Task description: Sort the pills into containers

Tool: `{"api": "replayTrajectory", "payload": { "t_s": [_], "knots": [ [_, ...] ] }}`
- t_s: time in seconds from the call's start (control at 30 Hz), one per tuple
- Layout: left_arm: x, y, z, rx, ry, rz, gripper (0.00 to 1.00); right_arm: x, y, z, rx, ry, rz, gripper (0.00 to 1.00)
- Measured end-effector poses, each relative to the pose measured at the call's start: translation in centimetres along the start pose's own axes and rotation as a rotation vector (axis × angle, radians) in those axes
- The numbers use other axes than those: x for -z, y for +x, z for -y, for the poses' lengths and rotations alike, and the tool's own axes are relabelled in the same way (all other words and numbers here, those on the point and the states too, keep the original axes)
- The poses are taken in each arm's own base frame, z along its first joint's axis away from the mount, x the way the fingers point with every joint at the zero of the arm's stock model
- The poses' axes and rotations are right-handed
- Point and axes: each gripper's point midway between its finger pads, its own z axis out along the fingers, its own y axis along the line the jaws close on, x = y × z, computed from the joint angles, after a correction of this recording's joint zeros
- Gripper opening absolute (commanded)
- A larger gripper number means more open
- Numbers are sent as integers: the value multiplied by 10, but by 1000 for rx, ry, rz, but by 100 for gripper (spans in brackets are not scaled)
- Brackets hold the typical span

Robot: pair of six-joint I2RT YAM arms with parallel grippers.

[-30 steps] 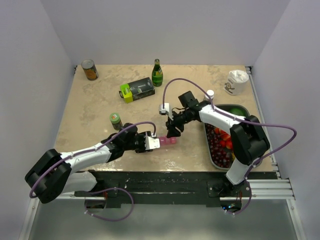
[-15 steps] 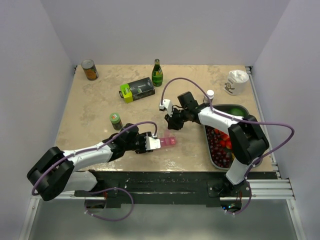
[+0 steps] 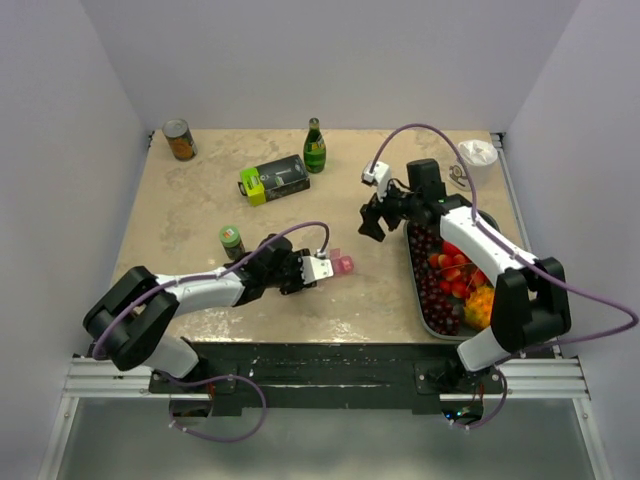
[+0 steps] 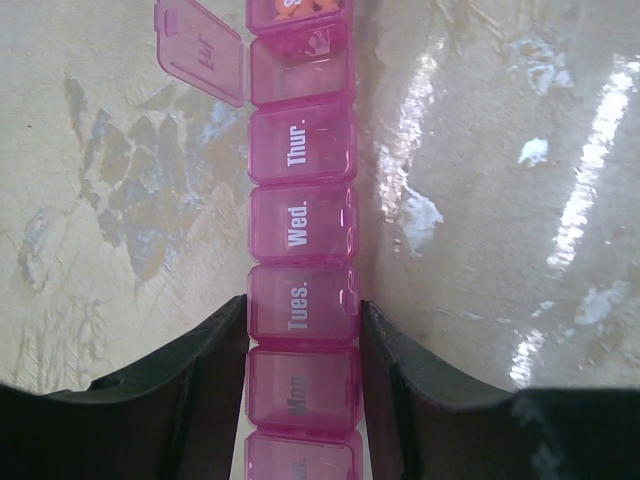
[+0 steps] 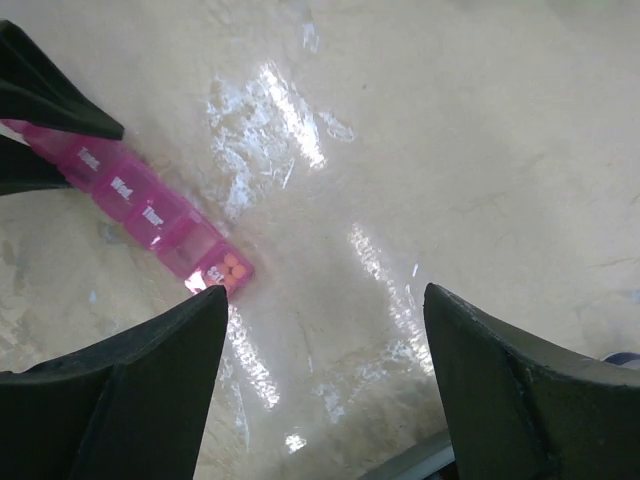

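The containers (image 4: 300,220) are one slim pink strip of day-labelled compartments lying on the table (image 3: 342,265). My left gripper (image 4: 303,310) is shut on the strip, its fingers pressing both sides at the "Tues." and "Mon." boxes. One lid (image 4: 200,50) near the far end stands open. Orange pills (image 5: 232,268) fill the end compartment, also at the top edge of the left wrist view (image 4: 300,5). My right gripper (image 3: 372,222) hangs open and empty above bare table, up and to the right of the strip (image 5: 150,215), apart from it.
A grey tray (image 3: 437,334) of fruit runs along the right side under the right arm. A black-and-lime box (image 3: 275,180), a green bottle (image 3: 315,147), a can (image 3: 179,139), a small green-lidded jar (image 3: 232,240) and a white cup (image 3: 475,160) stand around.
The right gripper has drawn back from the strip, up and to the right, and its jaws have spread wide. The left gripper has slid the strip a little toward the back, still clamped.
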Motion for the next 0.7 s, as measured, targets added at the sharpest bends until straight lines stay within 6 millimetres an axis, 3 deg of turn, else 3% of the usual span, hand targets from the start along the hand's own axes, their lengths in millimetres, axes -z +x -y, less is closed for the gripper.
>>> {"api": "replayTrajectory", "payload": {
  "t_s": [0.1, 0.2, 0.23, 0.33, 0.53, 0.7],
  "knots": [
    [-7, 0, -7, 13, -13, -14, 9, 14, -17, -1, 41, 5, 54, 80],
    [-12, 0, -11, 25, -22, -25, 6, 7, -15, -14, 62, -60, 56, 50],
    [-13, 0, -12, 29, -24, -29, 5, 2, -12, -18, 63, -91, 50, 32],
    [-16, 1, -13, 34, -25, -39, 1, -14, 7, -33, 32, -183, 7, 14],
    [-17, 4, -12, 35, -19, -50, 0, -52, 44, -69, -43, -357, -132, 7],
    [-18, 5, -12, 34, -15, -55, 0, -65, 45, -86, -68, -403, -165, 7]
  ]
}}
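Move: Back and to the left of the right hand, about 7 cm each way and 9 cm below, lies the open, empty Friday compartment of the pill organizer. The closed Saturday one, with pills in it, is about 2 cm to the right of Friday and 2 cm farther out. The fruit tray's middle is some 20 cm to the right hand's right and 7 cm back, the white pill bottle about 9 cm ahead and 10 cm right. From the left hand, Friday is 4 cm ahead and 6 cm right. Swinging back towards the organizer after a brief 2 cm rise, the right hand comes down about 9 cm from that height while going some 6 cm left and 6 cm back, shutting its wide-open fingers empty and tipping them down roughly 20 degrees to end at the open Friday compartment; contact there can't be made out. The left hand keeps its pinch on Tuesday, easing 2 cm forward and 1 cm down. ##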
